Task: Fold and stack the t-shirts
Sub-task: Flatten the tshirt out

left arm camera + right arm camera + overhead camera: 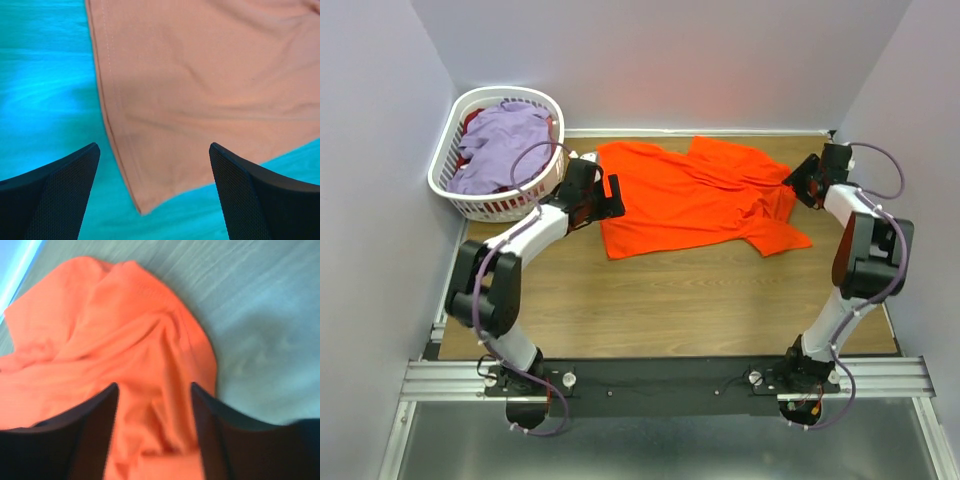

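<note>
A bright orange t-shirt (700, 200) lies spread and rumpled on the wooden table (700, 300), its sleeves toward the right. My left gripper (611, 196) hovers at the shirt's left edge. In the left wrist view that gripper (154, 147) is open wide, and a hemmed corner of the shirt (165, 125) lies below, between the fingers. My right gripper (790, 186) is at the shirt's right end. Its jaws (154, 386) stand open over a bunched fold of the orange cloth (115, 325). A lavender t-shirt (505, 140) sits in the basket.
A white slotted laundry basket (485, 205) stands at the back left corner, close to the left arm, with dark red cloth (475, 120) under the lavender one. Walls close in on the left, back and right. Bare wood runs along the near half of the table.
</note>
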Robot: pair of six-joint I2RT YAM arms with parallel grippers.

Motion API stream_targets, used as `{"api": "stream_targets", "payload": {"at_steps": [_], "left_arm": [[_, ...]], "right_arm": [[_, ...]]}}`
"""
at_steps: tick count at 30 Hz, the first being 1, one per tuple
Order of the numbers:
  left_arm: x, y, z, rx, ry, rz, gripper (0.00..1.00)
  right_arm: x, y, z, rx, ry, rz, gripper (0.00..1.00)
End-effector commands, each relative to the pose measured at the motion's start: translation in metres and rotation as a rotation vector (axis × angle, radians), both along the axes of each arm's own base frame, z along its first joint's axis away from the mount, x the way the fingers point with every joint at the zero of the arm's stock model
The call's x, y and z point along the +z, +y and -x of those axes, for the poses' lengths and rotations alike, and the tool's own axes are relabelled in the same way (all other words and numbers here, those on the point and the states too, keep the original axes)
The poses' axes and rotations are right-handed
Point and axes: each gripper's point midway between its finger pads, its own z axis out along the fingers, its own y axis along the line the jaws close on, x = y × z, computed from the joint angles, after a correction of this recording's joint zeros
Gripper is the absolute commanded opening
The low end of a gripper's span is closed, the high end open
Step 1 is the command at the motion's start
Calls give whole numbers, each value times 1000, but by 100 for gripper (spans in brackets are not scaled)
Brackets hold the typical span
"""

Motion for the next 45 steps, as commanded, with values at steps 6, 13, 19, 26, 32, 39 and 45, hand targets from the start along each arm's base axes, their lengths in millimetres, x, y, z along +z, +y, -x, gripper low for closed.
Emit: {"api": "stream_targets", "payload": {"at_steps": [6, 13, 19, 26, 32, 39, 45], "left_arm": [[-10, 14, 80, 56, 54, -169, 95], [-32, 10, 90, 101, 101, -200, 85], [-50, -3, 81, 98, 140, -273, 84], [-67, -7, 76, 123, 195, -326, 74], [-66, -9, 75, 143, 214, -340, 68], [-77, -9, 82, 139, 260, -371, 60], [-91, 2, 102, 139, 315, -411, 60]], "right_arm": [[24, 12, 91, 15, 83, 178, 84], [29, 74, 128, 166, 67, 229, 89], [32, 118, 151, 277, 30, 217, 91], [27, 132, 174, 351, 17, 214, 91], [33, 137, 175, 375, -10, 205, 91], [24, 138, 177, 376, -6, 191, 91], [26, 137, 175, 365, -15, 198, 91]]}}
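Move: The t-shirt's near left corner lies about 9 cm back and 1 cm right of the left hand, 8 cm below; the laundry basket stands about 9 cm ahead and 30 cm left of that hand. From the right hand, the right sleeve's near corner is some 16 cm back, 8 cm left and 7 cm down, with the bunched folds about 6 cm back, 10 cm left at the same depth. Left hand lifts, then drops back onto the near left corner, part-closing around it; right opens, swings 18 cm back, 13 left. ##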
